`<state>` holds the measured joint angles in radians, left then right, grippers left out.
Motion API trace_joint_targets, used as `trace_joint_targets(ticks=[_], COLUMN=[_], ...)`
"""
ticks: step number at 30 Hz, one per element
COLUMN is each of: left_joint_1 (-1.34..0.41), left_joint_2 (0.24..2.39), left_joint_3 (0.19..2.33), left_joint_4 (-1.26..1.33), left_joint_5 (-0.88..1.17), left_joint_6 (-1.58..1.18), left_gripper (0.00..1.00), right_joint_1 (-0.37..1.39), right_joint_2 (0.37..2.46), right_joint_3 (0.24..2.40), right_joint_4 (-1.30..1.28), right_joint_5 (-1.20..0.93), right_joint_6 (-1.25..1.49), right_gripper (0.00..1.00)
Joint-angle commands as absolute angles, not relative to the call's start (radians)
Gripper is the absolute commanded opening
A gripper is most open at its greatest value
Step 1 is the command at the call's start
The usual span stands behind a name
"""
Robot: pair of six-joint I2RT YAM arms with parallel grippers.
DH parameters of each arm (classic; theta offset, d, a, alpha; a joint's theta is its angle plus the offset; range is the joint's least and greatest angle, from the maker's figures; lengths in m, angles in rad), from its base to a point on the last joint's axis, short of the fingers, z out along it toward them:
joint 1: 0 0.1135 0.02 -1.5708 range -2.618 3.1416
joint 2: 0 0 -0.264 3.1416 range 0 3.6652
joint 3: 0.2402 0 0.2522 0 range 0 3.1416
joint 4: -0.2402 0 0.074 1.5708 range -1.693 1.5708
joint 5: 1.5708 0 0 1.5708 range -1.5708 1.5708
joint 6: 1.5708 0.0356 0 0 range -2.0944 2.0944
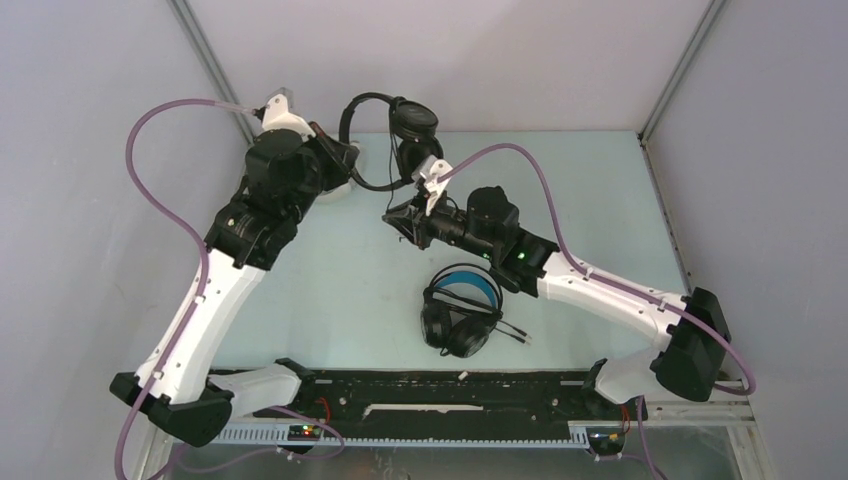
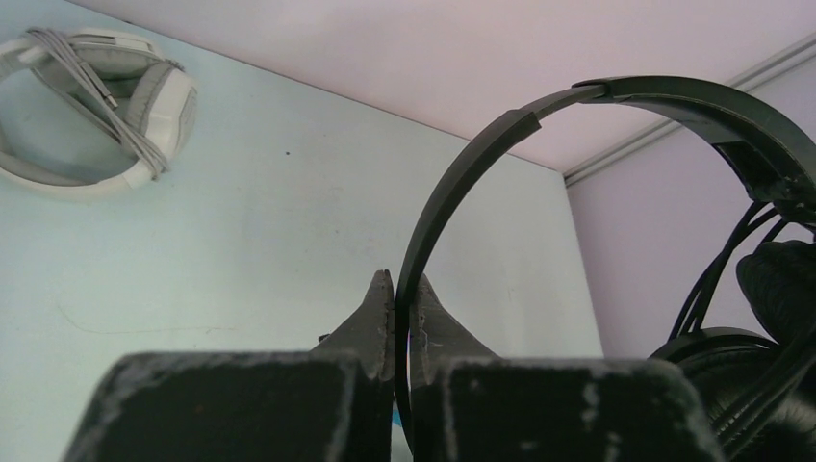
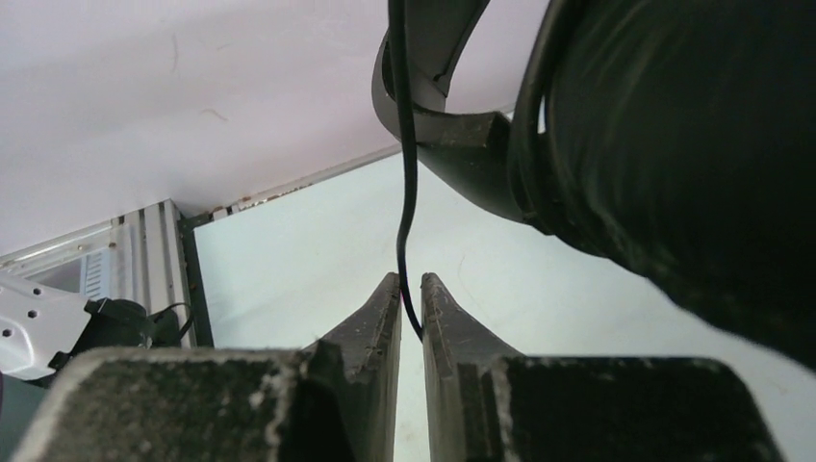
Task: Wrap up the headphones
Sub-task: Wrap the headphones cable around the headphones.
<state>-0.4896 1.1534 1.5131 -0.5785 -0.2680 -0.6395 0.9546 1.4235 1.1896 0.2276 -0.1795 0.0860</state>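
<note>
The small thin black headphones [image 1: 392, 118] hang above the far end of the table, held by their headband [image 2: 452, 183], on which my left gripper [image 2: 406, 284] is shut. Their two ear cups [image 1: 413, 122] dangle at the right of the band. A thin black cord [image 3: 408, 192] drops from the ear cup [image 3: 674, 144] into my right gripper [image 3: 411, 284], whose narrow jaws are closed on it just below the cups. The bulky black headphones with a blue-lined band [image 1: 460, 308] lie on the table in front. The white-grey headphones [image 2: 96, 115] lie at the far left, their cord wound around them.
The light table [image 1: 340, 290] is walled by grey panels on three sides. A black rail [image 1: 450, 390] with both arm bases runs along the near edge. The white pair [image 1: 338, 190] lies mostly under my left arm in the top view.
</note>
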Motion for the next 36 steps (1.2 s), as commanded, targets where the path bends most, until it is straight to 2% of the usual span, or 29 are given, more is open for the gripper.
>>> trace_joint_targets(ticks=[1, 6, 11, 36], left_joint_1=[-0.491, -0.491, -0.491, -0.491], left_joint_2=[1.086, 1.080, 1.071, 1.074], left_joint_3=[1.552, 1.564, 1.566, 1.569], left_joint_4=[-0.467, -0.462, -0.456, -0.393], left_joint_5=[-0.194, -0.155, -0.137, -0.049], left_joint_6=[-0.734, -0.748, -0.761, -0.819], left_gripper=[0.00, 0.00, 0.00, 0.00], right_joint_1=[0.954, 0.943, 0.922, 0.921], right_joint_2=[1.391, 1.373, 1.383, 1.537], right_joint_3=[1.132, 1.045, 1.044, 0.946], right_joint_4=[0.346, 0.505, 0.536, 0.701], right_joint_5=[-0.145, -0.290, -0.368, -0.384], right_joint_6=[0.055, -0.029, -0.038, -0.005], right_gripper=[0.17, 0.33, 0.38, 0.39])
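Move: The right fingers are nearly closed around the headphones cable. Its plug hangs about 6 cm below them, 2 cm right and 1 cm back. The ear cups are some 11 cm ahead, 4 cm right and 8 cm above the right hand; the blue-band headphones lie about 5 cm back, 14 cm right and 30 cm below. From the left gripper, holding the headband, the plug is roughly 8 cm back, 10 cm right and 14 cm down. Open the right fingers part-way to free the cable, easing back about 2 cm and turning slightly counter-clockwise, then lower them along the hanging cable, about 7 cm, towards the plug. Meanwhile keep the left gripper shut on the headband and raise it about 5 cm, drawing back and right some 3 cm each, rolling its left side down and turning a little clockwise. ##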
